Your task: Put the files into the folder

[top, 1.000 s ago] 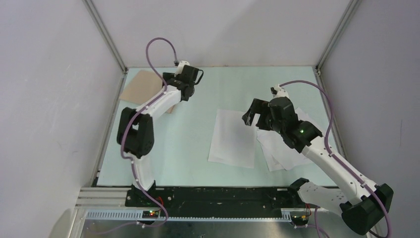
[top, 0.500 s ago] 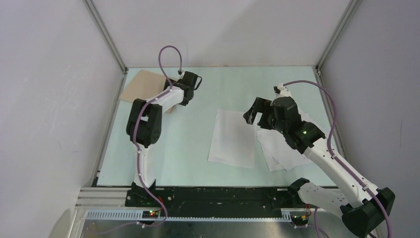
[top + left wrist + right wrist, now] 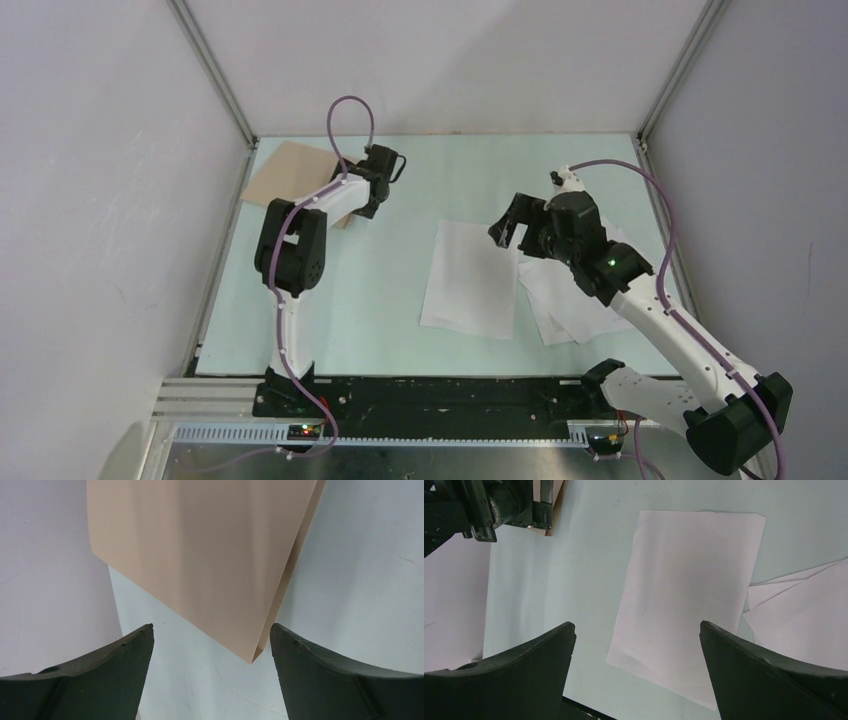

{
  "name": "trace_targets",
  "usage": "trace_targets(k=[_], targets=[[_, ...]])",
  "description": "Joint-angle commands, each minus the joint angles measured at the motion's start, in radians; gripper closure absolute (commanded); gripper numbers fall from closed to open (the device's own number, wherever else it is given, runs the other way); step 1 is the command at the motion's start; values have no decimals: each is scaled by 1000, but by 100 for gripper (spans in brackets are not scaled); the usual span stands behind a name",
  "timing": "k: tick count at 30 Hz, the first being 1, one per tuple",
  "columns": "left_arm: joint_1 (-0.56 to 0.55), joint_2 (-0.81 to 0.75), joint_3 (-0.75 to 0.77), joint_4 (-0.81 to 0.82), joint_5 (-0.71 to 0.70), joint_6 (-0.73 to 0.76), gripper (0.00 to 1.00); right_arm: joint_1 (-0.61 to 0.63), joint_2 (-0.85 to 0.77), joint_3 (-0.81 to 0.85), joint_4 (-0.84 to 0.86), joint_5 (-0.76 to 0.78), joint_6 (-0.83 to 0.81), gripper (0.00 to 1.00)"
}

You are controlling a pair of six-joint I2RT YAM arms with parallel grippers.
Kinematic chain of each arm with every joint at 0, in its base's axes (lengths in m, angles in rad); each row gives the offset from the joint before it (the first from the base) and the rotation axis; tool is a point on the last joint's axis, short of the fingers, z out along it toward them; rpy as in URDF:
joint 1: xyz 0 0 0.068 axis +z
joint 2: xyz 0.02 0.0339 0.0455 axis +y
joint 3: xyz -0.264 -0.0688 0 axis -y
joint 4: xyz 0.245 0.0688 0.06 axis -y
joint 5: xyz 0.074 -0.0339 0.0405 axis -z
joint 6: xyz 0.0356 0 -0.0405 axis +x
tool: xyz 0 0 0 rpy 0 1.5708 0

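Observation:
The tan folder (image 3: 285, 172) lies shut at the table's far left corner. In the left wrist view the folder (image 3: 200, 555) fills the upper middle, its near corner between my open fingers and touching neither. My left gripper (image 3: 362, 200) (image 3: 212, 630) is just off that corner, empty. One white sheet of the files (image 3: 470, 278) (image 3: 689, 590) lies flat mid-table. More overlapping sheets (image 3: 570, 300) (image 3: 804, 615) lie to its right, partly under my right arm. My right gripper (image 3: 508, 222) (image 3: 638, 625) hovers open over the single sheet's far right corner, holding nothing.
White enclosure walls with metal corner posts (image 3: 210, 70) close off the left, back and right of the pale green table (image 3: 380, 300). A black rail (image 3: 440, 395) runs along the near edge. The left arm's wrist (image 3: 484, 505) shows at the right wrist view's top left.
My left arm has swung its elbow forward and brought the wrist down and back toward the folder's near corner. My right gripper has barely shifted. Papers and folder have not moved.

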Motion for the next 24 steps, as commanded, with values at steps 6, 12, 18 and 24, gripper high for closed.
trace_targets(k=[6, 12, 18, 24], targets=[[11, -31, 13, -42, 8, 23, 9, -17, 24, 1, 65, -35, -5, 1], [87, -152, 21, -43, 148, -83, 7, -21, 130, 2, 234, -141, 36, 0], [194, -213, 59, -47, 224, -248, 5, 51, 412, 68, 547, -292, 140, 0], [213, -317, 51, -79, 194, -360, 4, 124, 818, 334, 782, -418, 277, 0]])
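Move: The folder's middle lies about 11 cm ahead of the left hand, 7 cm to its left and roughly 6 cm below; its near right corner is 4 cm back and 3 cm right of that hand. From the right hand the folder's middle is some 30 cm ahead, 50 cm left and 22 cm down. The middle file lies 9 cm left of the right hand, level fore and aft; the right file stack is 17 cm to its right, also level fore and aft. Sweep the open right gripper left about 16 cm, forward and down some 7 cm each, slow at first and then fast, over the middle file towards the folder, turning it counter-clockwise. Hold the open left gripper low by the folder's near right corner, then lift it up and left about 7 cm each way, turning it counter-clockwise with its left side dipping. ##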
